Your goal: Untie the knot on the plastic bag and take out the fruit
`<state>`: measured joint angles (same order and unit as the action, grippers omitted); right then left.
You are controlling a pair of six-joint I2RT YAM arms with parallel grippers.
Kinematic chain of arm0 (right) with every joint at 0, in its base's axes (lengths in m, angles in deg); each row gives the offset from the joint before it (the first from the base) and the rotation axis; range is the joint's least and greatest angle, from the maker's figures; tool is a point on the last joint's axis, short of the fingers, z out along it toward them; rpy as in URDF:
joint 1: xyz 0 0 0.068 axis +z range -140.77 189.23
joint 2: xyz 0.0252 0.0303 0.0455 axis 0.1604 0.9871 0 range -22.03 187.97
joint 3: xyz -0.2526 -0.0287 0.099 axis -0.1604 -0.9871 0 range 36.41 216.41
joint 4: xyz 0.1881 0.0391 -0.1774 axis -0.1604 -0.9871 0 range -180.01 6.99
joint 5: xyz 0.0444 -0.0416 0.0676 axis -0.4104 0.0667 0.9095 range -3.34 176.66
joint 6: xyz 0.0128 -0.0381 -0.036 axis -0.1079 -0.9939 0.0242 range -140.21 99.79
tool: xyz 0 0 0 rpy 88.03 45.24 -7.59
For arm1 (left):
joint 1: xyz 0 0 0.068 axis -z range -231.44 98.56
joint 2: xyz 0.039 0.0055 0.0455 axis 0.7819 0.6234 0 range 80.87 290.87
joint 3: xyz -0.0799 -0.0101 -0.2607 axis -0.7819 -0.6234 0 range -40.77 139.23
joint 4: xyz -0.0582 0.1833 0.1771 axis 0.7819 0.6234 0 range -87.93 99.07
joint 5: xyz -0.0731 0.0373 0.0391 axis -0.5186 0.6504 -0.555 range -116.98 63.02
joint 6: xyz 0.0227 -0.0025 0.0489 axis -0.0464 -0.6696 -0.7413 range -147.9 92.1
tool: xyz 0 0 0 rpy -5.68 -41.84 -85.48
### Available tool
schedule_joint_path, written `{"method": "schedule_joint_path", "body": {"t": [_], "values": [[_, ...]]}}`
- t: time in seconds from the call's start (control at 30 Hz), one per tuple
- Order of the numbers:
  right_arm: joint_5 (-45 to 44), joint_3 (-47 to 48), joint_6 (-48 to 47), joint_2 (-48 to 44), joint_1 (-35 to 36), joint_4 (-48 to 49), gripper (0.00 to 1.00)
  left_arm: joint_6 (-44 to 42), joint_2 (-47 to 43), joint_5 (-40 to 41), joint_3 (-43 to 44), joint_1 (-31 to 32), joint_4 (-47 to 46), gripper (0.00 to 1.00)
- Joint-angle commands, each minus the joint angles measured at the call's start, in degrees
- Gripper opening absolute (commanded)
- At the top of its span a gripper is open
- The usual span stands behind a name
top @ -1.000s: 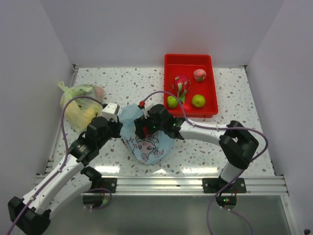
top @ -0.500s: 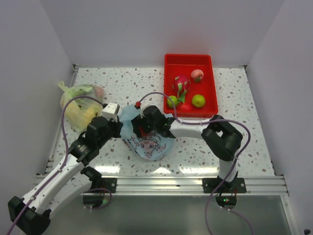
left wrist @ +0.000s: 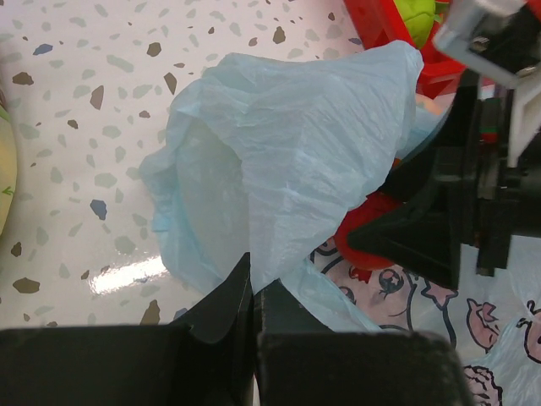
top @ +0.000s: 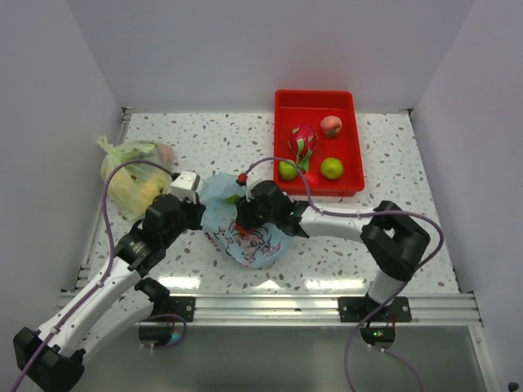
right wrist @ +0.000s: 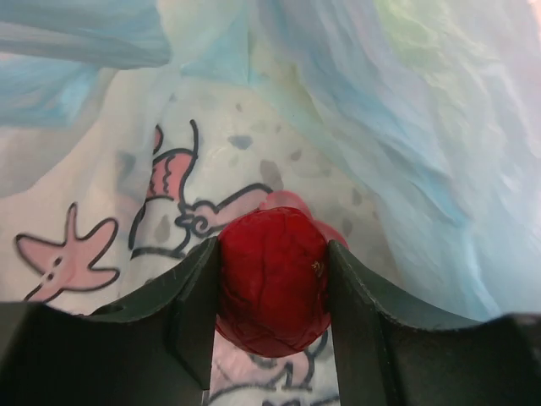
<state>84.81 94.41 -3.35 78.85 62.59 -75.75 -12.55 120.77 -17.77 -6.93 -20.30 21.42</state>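
Observation:
The light blue plastic bag (top: 255,243) with the cartoon print lies at the table's middle, its mouth open. No knot shows in any view. My left gripper (left wrist: 254,283) is shut on the bag's thin edge (left wrist: 287,144) and holds it up. My right gripper (right wrist: 272,249) reaches inside the bag, its fingers pressed against both sides of a round red fruit (right wrist: 272,292). From above, the right gripper (top: 243,219) sits in the bag's mouth, with the left gripper (top: 198,214) at the bag's left rim. More fruit lies in a red tray: a dragon fruit (top: 302,140), a peach (top: 331,125) and two green ones (top: 331,168).
The red tray (top: 350,186) stands at the back right, just beyond the bag. A yellow-green bag (top: 135,175) with yellow fruit lies at the left, close to the left arm. White walls close in the table on three sides.
My right gripper has narrowed from wide open onto the red fruit inside the bag, and its arm has shifted. The left gripper has kept its hold on the bag.

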Motion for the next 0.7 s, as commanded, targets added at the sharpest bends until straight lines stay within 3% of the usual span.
{"method": "schedule_joint_path", "body": {"t": [0.0,0.3,0.47,0.67], "values": [[1.05,-1.22,-0.86,-8.57,0.16,-0.41,0.08,-1.12,-0.09,-0.25,-0.01,-0.37,-2.83,0.0],[0.71,0.36,-3.41,-20.36,0.25,-6.72,0.02,-1.12,0.27,-0.25,0.08,-0.37,-2.83,0.0],[-6.41,5.44,-8.85,-24.93,-0.8,-11.13,0.0,-1.12,0.27,-0.34,0.08,-0.37,-2.83,0.0],[-9.66,8.01,-9.4,-25.82,-10.1,-12.37,0.0,-1.12,0.18,-0.42,0.17,-0.37,-2.92,0.0]]}}
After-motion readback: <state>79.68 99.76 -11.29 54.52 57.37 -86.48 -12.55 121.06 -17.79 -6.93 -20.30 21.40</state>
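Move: My right hand has the red fruit pinched, just above the bag's floor. The red box it goes to is centred some 32 cm ahead and 22 cm right, its floor a few centimetres lower. The green apple in the box's near left corner is about 22 cm ahead and 12 cm right; a green fruit still in the bag is roughly 8 cm ahead and 3 cm left. From my left hand, the box is about 35 cm ahead, 32 cm right and 15 cm below. I draw the red fruit up out of the bag's mouth with my right hand, some 19 cm, fast and almost straight up with a slight drift back at first, then swing right and finally forward to the box's side, tipping the fingers up about 20 degrees. My right fingers keep their grip; my left hand stays put, still pinching the bag's left edge. ##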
